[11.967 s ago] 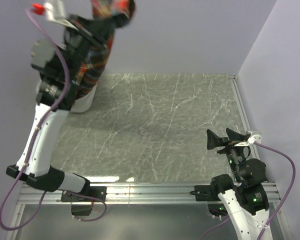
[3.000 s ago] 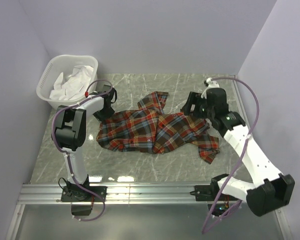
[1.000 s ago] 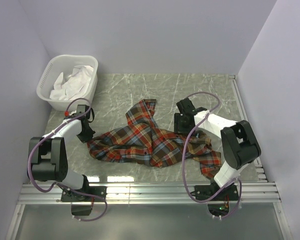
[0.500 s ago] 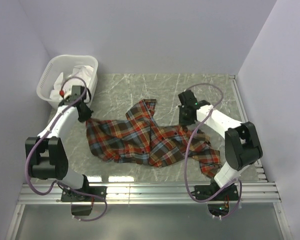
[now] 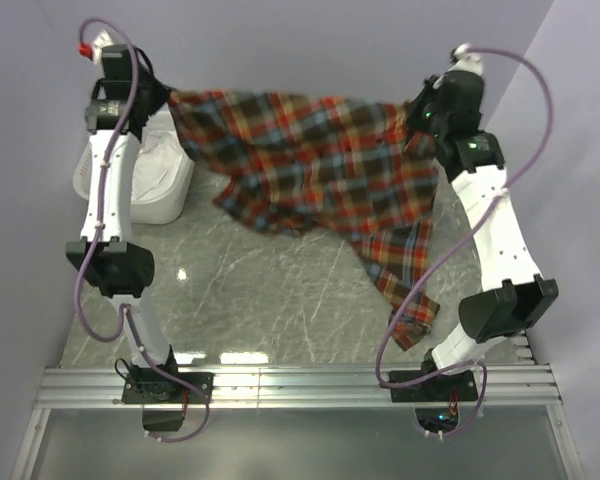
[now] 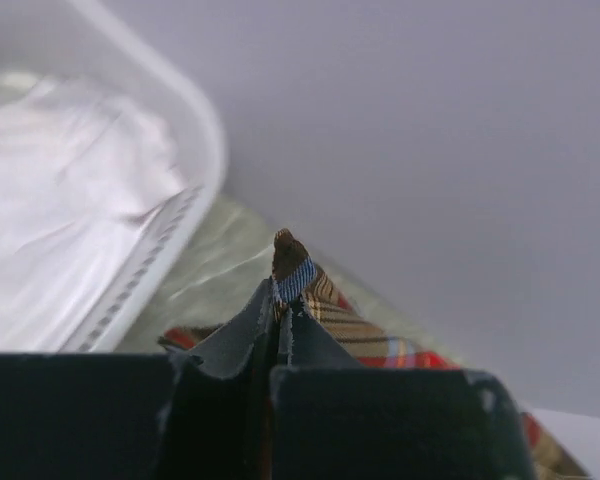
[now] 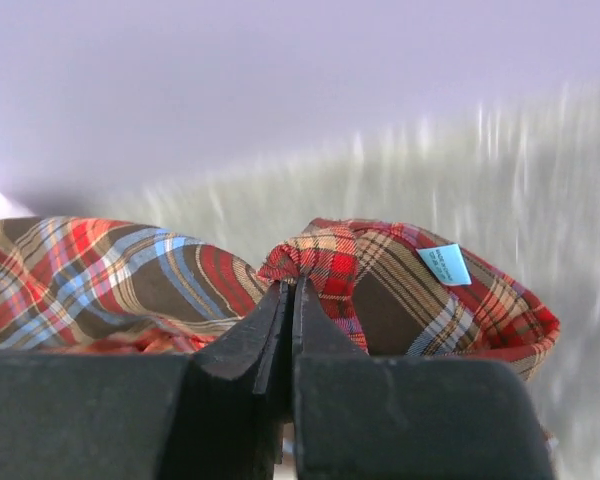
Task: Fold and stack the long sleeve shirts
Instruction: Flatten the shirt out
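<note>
A plaid long sleeve shirt (image 5: 320, 160) in red, orange, blue and brown hangs stretched in the air between both raised arms. My left gripper (image 5: 163, 97) is shut on its upper left corner, where a fabric tip (image 6: 292, 268) pokes out between the fingers. On the other side my right gripper (image 5: 417, 113) is shut on a bunched fold (image 7: 315, 262) of the shirt. One sleeve (image 5: 405, 280) dangles down toward the table at the right. A small blue label (image 7: 444, 265) shows on the cloth near the right grip.
A white laundry basket (image 5: 155, 190) holding white cloth (image 6: 60, 190) stands at the back left, partly behind the left arm. The grey marble table (image 5: 270, 300) lies below the shirt. Purple walls close in the back and both sides.
Both arms have lifted the shirt off the table and spread it high in the air. The right gripper has shut on the cloth; earlier the shirt lay crumpled on the table.
</note>
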{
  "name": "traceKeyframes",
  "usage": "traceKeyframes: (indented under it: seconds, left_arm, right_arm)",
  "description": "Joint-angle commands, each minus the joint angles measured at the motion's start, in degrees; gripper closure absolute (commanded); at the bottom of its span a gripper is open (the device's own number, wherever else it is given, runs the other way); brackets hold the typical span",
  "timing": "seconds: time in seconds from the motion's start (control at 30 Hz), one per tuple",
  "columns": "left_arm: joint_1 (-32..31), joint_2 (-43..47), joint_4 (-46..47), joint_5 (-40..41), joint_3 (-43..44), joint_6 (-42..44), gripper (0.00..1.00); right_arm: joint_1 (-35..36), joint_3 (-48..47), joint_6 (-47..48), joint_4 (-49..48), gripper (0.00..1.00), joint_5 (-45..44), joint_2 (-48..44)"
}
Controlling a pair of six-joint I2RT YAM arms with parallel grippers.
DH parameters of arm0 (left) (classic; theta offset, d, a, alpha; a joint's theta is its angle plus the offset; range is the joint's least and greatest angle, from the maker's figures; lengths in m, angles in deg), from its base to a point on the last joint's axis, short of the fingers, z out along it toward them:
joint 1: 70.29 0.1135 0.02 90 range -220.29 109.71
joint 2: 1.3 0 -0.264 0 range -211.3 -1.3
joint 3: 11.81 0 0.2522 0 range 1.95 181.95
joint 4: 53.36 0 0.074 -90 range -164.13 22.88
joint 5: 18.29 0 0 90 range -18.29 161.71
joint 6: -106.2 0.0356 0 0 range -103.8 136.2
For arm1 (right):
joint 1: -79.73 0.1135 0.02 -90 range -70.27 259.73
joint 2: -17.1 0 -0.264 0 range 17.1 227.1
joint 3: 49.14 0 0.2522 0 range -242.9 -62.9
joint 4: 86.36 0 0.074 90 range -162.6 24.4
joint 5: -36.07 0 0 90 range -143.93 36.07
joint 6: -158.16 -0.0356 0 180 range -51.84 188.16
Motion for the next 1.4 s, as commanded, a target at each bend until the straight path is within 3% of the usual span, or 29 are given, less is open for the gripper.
traceKeyframes:
  seconds: [0.0,0.03,0.1,0.13,0.3,0.33,0.4,0.43,0.47,0.5,0.53,0.6,0.63,0.67,0.77,0.93,1.03,1.13,1.37]
  left_arm:
    - [3.2,5.6,5.3,-7.9,4.7,-0.9,1.00]
    - [4.6,9.3,10.7,-9.1,-6.5,-2.4,1.00]
    - [5.7,21.4,24.4,-11.6,-19.4,-3.2,1.00]
    - [5.8,25.0,26.9,-11.1,-29.4,-2.7,1.00]
    - [5.7,38.2,22.2,-12.6,-45.5,-1.1,1.00]
    - [5.8,40.4,21.2,-12.6,-53.4,-2.7,1.00]
    - [5.7,46.8,19.4,-13.5,-60.7,-4.6,0.97]
    - [5.4,48.9,17.4,-14.0,-67.7,-6.4,0.94]
    - [5.0,53.5,16.6,-14.4,-71.3,-7.2,0.88]
    - [4.6,55.8,15.7,-15.0,-77.4,-7.4,0.84]
    - [3.8,58.1,12.2,-14.1,-79.8,-7.6,0.78]
    - [3.6,64.9,7.6,-9.3,-85.1,-8.2,0.48]
    - [3.7,67.3,6.0,-9.3,-86.4,-8.0,0.33]
    - [3.7,71.6,3.2,-6.8,-87.3,-7.8,0.14]
    - [3.6,75.0,1.7,-4.1,-88.4,-5.4,0.02]
    - [3.7,71.8,6.6,-8.6,-88.3,-1.0,0.02]
    - [3.5,63.6,9.3,-12.6,-86.7,0.8,0.01]
    - [1.9,55.1,11.7,-15.9,-84.2,2.9,0.01]
    - [-6.9,35.0,14.1,-13.1,-73.9,5.6,0.01]
  right_arm:
    - [-1.9,-3.1,1.4,-9.6,1.00,3.4,-4.5]
    - [-2.2,-1.4,1.6,-11.7,1.00,4.3,-6.2]
    - [-2.4,7.4,1.5,-18.3,1.00,7.2,-12.7]
    - [-2.5,11.3,1.3,-20.8,1.00,7.9,-17.7]
    - [-2.4,39.5,-4.1,-32.3,0.99,14.8,-33.0]
    - [-2.4,44.2,-5.5,-34.8,0.99,15.7,-38.8]
    - [-2.4,56.4,-9.4,-37.1,0.99,17.5,-44.7]
    - [-2.4,59.5,-10.0,-36.7,0.95,18.0,-50.0]
    - [-2.3,64.5,-10.4,-35.4,0.83,18.3,-52.7]
    - [-2.3,66.8,-11.1,-32.0,0.78,18.6,-55.2]
    - [-2.3,68.6,-11.4,-30.0,0.64,19.0,-59.9]
    - [-2.3,71.2,-11.0,-22.0,0.50,19.6,-63.7]
    - [-2.3,71.4,-10.8,-19.0,0.39,19.1,-66.6]
    - [-2.4,71.5,-10.5,-16.5,0.35,18.8,-67.9]
    - [-2.4,70.2,-8.6,-8.9,0.28,18.7,-69.6]
    - [-2.3,64.5,-4.8,-1.1,0.28,20.3,-57.9]
    - [-2.2,59.8,-5.3,2.1,0.28,17.4,-48.8]
    - [-1.7,57.4,-4.8,-0.5,0.28,17.1,-40.9]
    - [5.8,47.2,-1.8,-11.0,0.29,15.6,-20.5]
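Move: Both hands hold one edge of the long sleeve shirt aloft. The near stretch of table where that edge can land lies about 28 cm back from and 37 below the left hand, straight behind it; for the right hand, 24 back and 37 below. The shirt's hanging middle is some 34 cm right of the left hand, 11 back and 20 below. The basket stands 6 back of that hand, 4 left, 28 below. A sleeve end lies 33 back of the right hand, 3 right, 37 below. Up first by some 5 to 8 cm with the fingertips tilting up, then both arms whip the held shirt edge back some 25 to 30 cm and down over the table, the fingers opening wide and letting go on the way. The emptied hands then turn forward and sink over the laid shirt, fingers tipping down, the left drifting right and the right slightly left. ##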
